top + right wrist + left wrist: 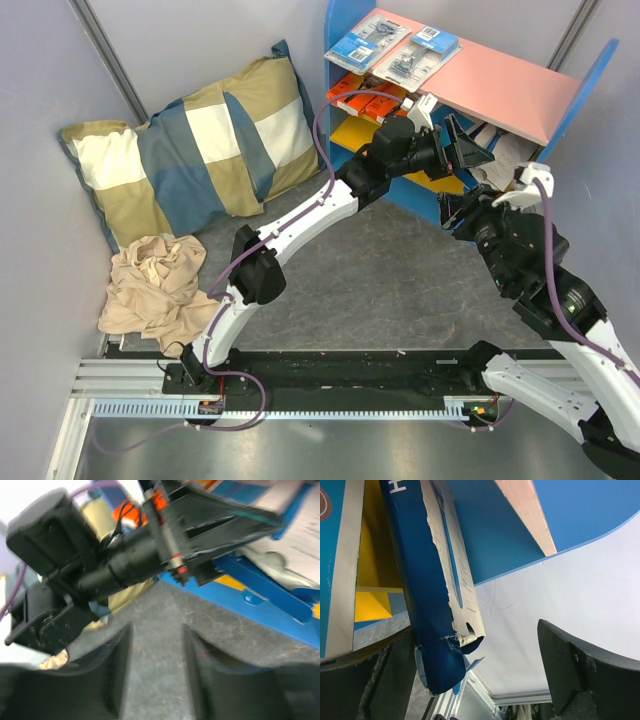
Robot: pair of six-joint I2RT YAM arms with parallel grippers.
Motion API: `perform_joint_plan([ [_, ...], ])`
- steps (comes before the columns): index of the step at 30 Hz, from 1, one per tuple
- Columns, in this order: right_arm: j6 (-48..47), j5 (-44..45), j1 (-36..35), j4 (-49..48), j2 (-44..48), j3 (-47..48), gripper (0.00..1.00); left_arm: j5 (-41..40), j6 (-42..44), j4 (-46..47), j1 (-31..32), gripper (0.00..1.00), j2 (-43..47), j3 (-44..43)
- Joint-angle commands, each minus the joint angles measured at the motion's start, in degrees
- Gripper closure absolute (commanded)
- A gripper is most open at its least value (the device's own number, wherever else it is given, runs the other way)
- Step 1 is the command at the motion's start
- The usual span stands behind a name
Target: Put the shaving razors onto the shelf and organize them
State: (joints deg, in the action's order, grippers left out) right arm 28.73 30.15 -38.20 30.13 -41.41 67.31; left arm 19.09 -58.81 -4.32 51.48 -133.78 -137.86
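The shelf (510, 90) stands at the back right, with blue side panels and a pink top board. Two clear blister razor packs (368, 42) (418, 55) lie on the pink board. Orange razor boxes (365, 97) sit on the yellow board below. My left gripper (468, 150) reaches under the pink board. In its wrist view the left gripper (475, 645) is open wide, and a dark-blue razor box (420, 580) with a torn card edge stands by its left finger. My right gripper (455, 212) hovers in front of the shelf. The right gripper (156, 635) is open, with only grey table between its fingers.
A checked blue-and-beige pillow (200, 150) leans in the back left corner. A crumpled beige cloth (155, 285) lies in front of it. Blue-and-white packs (505, 150) sit in the shelf's right half. Grey walls close in left and back.
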Motion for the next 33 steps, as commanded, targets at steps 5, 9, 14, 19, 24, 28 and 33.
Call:
perform_joint_plan([
  [5, -9.1, -14.0, -0.1, 6.2, -8.2, 10.3, 0.69, 0.1, 1.5, 1.2, -0.4, 0.0, 2.7, -3.3],
  [9, -9.1, -20.4, 1.4, 7.1, -12.2, 10.5, 0.89, 0.4, 1.3, 1.3, -0.5, 0.0, 2.7, -3.3],
  [14, -8.1, -36.5, 12.9, 7.5, -14.5, 9.2, 1.0, 0.9, 1.4, 1.3, -0.5, 0.0, 3.0, -3.3],
  [19, -7.6, -48.1, 24.0, 7.7, -15.3, 6.3, 1.0, 1.4, 1.9, 1.0, -0.5, 0.0, 3.6, -3.1],
  [24, -8.1, -52.0, 31.0, 7.8, -16.7, 3.8, 1.0, 1.7, 2.1, 0.6, -0.5, 0.0, 3.8, -3.1],
  [28, -9.9, -51.9, 34.8, 9.1, -18.7, 3.7, 1.0, 1.8, 2.0, 0.7, -0.6, 0.0, 4.0, -3.1],
  [33, -11.0, -47.0, 37.8, 10.5, -20.6, 3.9, 1.0, 2.1, 2.4, 0.5, -0.5, 0.0, 4.3, -3.0],
])
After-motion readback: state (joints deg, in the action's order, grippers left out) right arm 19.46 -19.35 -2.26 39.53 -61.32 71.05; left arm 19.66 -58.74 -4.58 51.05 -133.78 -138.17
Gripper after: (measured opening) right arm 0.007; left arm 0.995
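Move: Jutting from the shelf, the white-faced razor box has its middle about 13 cm ahead of the right hand, 11 cm to its right and 7 cm lower. The open left gripper is some 11 cm ahead, 4 cm right and slightly lower; the blue razor box lies roughly 17 cm ahead, 1 cm right and 8 cm down. From the left hand, the white-faced box is about 7 cm right, 2 cm ahead and 4 cm below. Shutting its half-open fingers, the right hand first swings about 6 cm left, then drops some 10 cm while coming back right and working forward under the open left gripper, towards the white-faced box's protruding end. Its wrist turns counter-clockwise and tips the fingers down. The left hand stays put, still open; right-hand contact with the box can't be made out. ##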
